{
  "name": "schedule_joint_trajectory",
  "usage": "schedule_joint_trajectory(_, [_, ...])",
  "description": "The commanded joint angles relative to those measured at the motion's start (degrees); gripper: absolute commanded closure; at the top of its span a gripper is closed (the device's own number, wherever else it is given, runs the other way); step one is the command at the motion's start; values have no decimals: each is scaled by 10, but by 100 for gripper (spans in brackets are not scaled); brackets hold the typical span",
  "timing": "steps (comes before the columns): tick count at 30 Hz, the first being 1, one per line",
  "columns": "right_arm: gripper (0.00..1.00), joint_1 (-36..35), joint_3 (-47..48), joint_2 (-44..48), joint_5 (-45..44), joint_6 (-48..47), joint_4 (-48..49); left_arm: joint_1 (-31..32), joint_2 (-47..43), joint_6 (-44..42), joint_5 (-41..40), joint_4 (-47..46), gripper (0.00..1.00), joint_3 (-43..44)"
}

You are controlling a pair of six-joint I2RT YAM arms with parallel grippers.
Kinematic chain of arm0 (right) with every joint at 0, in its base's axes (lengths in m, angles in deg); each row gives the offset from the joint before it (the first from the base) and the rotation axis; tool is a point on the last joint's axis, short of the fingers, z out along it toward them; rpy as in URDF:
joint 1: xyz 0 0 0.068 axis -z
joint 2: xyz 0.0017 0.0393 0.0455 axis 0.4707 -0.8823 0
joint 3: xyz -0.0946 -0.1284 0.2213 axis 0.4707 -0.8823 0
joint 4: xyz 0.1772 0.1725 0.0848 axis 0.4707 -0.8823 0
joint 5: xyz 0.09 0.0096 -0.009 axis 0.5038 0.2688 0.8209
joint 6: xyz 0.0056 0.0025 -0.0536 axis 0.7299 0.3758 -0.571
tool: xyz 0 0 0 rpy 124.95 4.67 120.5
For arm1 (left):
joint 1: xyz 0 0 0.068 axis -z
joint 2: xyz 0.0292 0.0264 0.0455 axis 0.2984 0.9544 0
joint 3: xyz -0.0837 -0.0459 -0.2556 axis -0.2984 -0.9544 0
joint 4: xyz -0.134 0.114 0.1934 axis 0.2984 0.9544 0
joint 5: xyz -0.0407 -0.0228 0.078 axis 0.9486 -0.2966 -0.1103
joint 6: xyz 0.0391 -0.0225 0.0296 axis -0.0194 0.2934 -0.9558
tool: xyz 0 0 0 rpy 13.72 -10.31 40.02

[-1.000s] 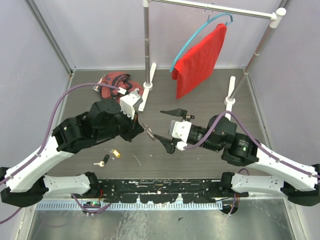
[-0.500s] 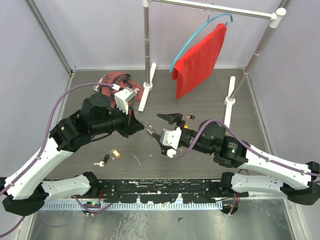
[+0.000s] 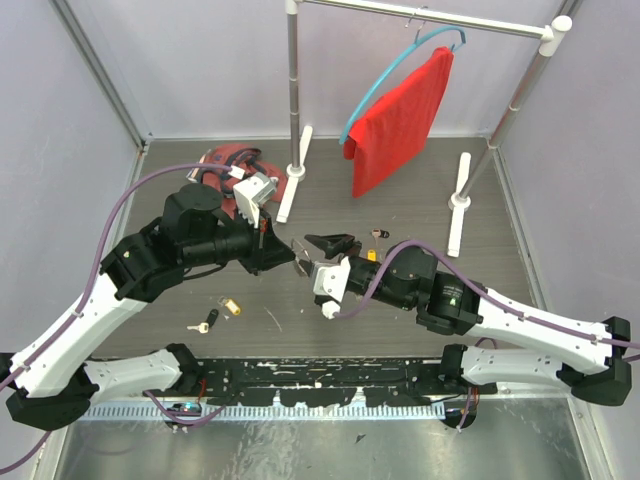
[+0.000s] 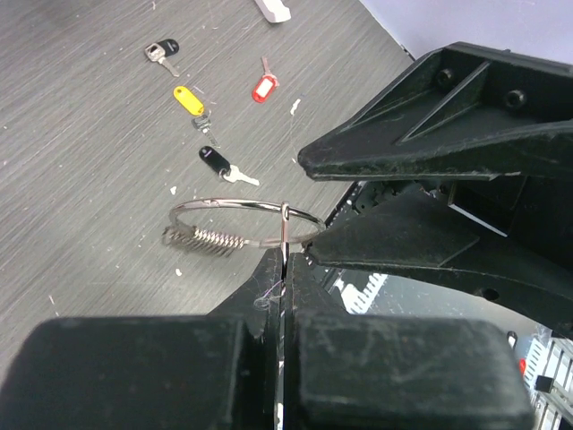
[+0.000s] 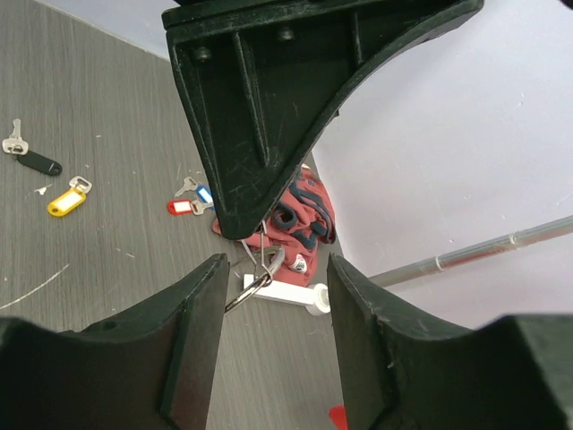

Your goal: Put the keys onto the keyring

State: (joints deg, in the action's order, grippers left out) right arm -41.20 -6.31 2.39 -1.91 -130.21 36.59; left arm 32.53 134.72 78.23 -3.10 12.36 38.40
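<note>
My left gripper (image 3: 289, 252) (image 4: 285, 258) is shut on the keyring (image 3: 300, 262) (image 4: 235, 219), a thin wire ring held upright above the table. My right gripper (image 3: 320, 268) (image 5: 273, 269) is open, one finger on each side of the keyring (image 5: 258, 285), neither pressing on it. In the top view, two keys lie at the near left, one with a yellow tag (image 3: 231, 306) and one with a black tag (image 3: 207, 322). Two more keys (image 3: 374, 236) lie behind the right arm. The left wrist view shows black (image 4: 163, 48), yellow (image 4: 188, 98), red (image 4: 262, 88) and black (image 4: 215, 159) tagged keys.
A crumpled red and dark cloth (image 3: 232, 165) lies at the back left, with red (image 5: 182, 207) and blue (image 5: 204, 194) tagged keys next to it. A clothes rack (image 3: 292, 90) with white feet carries a red cloth (image 3: 400, 120) on a blue hanger.
My right gripper has slid left until its fingers bracket the keyring, and its jaws have narrowed. The left arm has shifted slightly, still holding the ring.
</note>
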Motion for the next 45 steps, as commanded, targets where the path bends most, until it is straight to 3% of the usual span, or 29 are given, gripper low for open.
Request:
schedule_joint_trajectory(1, [48, -4, 20, -5, -12, -16, 31, -3, -4, 6, 21, -26, 100, 25])
schedule_joint_trajectory(27, [71, -31, 29, -6, -44, -43, 20, -3, 15, 37, 49, -36, 100, 38])
schedule_joint_trajectory(36, [65, -31, 29, 2, -55, -52, 12, -3, 15, 33, 45, -27, 100, 45])
schedule_joint_trajectory(45, [69, -32, 30, 8, -60, -52, 5, -3, 18, 33, 50, -25, 100, 46])
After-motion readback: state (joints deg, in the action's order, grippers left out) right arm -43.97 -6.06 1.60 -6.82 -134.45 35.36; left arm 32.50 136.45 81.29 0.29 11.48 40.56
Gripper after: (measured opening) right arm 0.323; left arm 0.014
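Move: The keyring, still gripped in the left hand's shut fingertips, has its middle about 2 cm to the left of the right hand and 1 cm below it; from the left hand it hangs about 2 cm ahead, 2 cm to the right and 1 cm lower. On the table some 33 cm beneath the right hand, the black key lies about 3 cm ahead and 9 cm to its right, and the yellow key roughly 9 cm ahead and 11 cm to the right. The keyring's edge beside the left fingertips is taken deeper between the right jaws, which narrow from about half open to a third without shutting. The right hand edges 1 cm left and down, then eases back right, while the left, keeping its grip, lifts and shifts right about 1 cm each, into the right gripper. Whether the right jaws press on the ring can't be seen. ##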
